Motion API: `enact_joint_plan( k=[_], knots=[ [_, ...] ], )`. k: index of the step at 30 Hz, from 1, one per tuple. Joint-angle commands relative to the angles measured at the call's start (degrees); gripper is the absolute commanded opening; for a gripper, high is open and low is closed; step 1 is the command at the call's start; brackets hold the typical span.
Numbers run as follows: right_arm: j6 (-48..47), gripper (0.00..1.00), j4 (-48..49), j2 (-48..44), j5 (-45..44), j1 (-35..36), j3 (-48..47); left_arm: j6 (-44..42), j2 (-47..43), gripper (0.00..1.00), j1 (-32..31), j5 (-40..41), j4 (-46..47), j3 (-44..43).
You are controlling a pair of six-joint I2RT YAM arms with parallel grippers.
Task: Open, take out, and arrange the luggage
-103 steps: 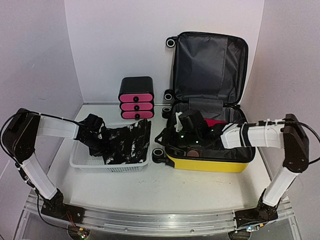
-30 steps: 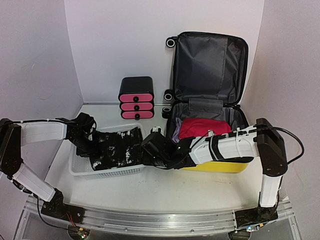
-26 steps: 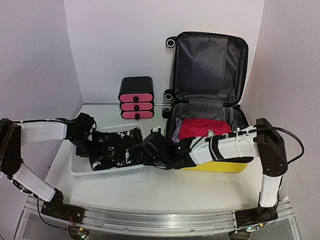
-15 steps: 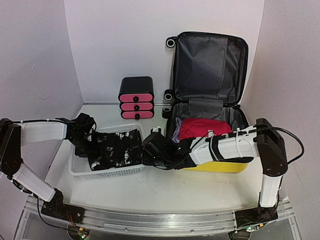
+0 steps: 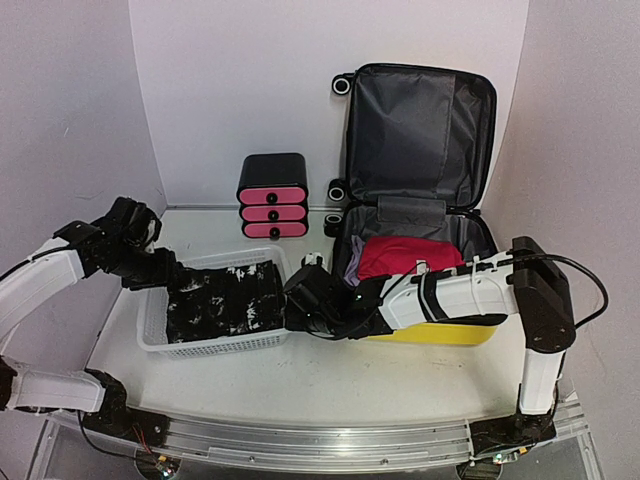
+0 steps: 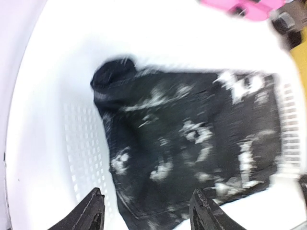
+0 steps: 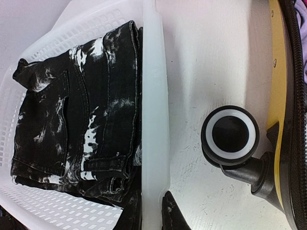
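The luggage (image 5: 430, 328) lies open at the right, its yellow shell (image 7: 277, 72) on the table and its dark-lined lid upright against the back wall. A red garment (image 5: 405, 255) lies inside it. Black jeans with white splotches (image 5: 225, 300) (image 6: 192, 143) (image 7: 76, 120) lie in the white mesh basket (image 5: 215, 343). My left gripper (image 5: 160, 268) (image 6: 148, 211) hangs open above the jeans' left end, nothing between its fingers. My right gripper (image 5: 300, 300) (image 7: 152, 213) is shut on the basket's right rim (image 7: 153, 96), next to a suitcase wheel (image 7: 230, 135).
A black box with three pink drawers (image 5: 272, 195) stands at the back wall behind the basket. The basket's mesh floor (image 6: 72, 143) shows bare left of the jeans. White walls close in the table on the left, back and right.
My left gripper has opened, let go of the jeans and lifted away up and to the left. The jeans now lie flatter in the basket. The right arm has moved a short way down to the basket's right rim and closed its gripper there.
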State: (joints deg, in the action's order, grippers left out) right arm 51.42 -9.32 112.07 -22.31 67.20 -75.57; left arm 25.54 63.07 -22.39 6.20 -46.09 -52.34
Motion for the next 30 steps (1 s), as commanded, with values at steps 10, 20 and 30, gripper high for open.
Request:
enact_joint_plan(
  k=[10, 20, 30],
  knots=[
    [-4.1, 0.02, 1.1, -2.9, -1.1, 0.5, -0.6, -4.7, 16.6, 0.39, -1.3, -9.7, 7.1, -9.4],
    [-4.5, 0.0, 1.8, -3.9, -2.0, 0.5, 0.1, 10.2, 24.5, 0.16, -1.2, -1.9, 5.8, 0.5],
    [-7.1, 0.04, 3.1, -4.2, -0.1, 0.6, 0.2, 6.2, 19.8, 0.23, -1.5, 0.1, 6.1, 0.6]
  ],
)
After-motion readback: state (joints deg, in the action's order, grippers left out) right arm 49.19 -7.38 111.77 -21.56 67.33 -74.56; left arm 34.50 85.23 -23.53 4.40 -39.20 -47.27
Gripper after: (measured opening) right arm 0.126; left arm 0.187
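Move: Over the left edge of the white basket, the left hand is empty and partly open. The folded black jeans' middle lies about 8 cm to its right, 2 cm ahead and 13 cm below; the basket's middle is 6 cm right, 2 cm ahead and as low. The drawer box stands some 25 cm ahead and 18 cm right. From the right hand, on the basket's rim, the jeans lie 13 cm left, 4 cm ahead and 5 cm down. Rising about 2 cm first, the left hand swings forward and right over the jeans while closing from partly open to nearly shut, then draws back and left as it sinks onto their left part, ending some 12 cm lower, fingers tipped about 20 degrees back towards the base. The right hand stays put, still pinching the basket's rim. ##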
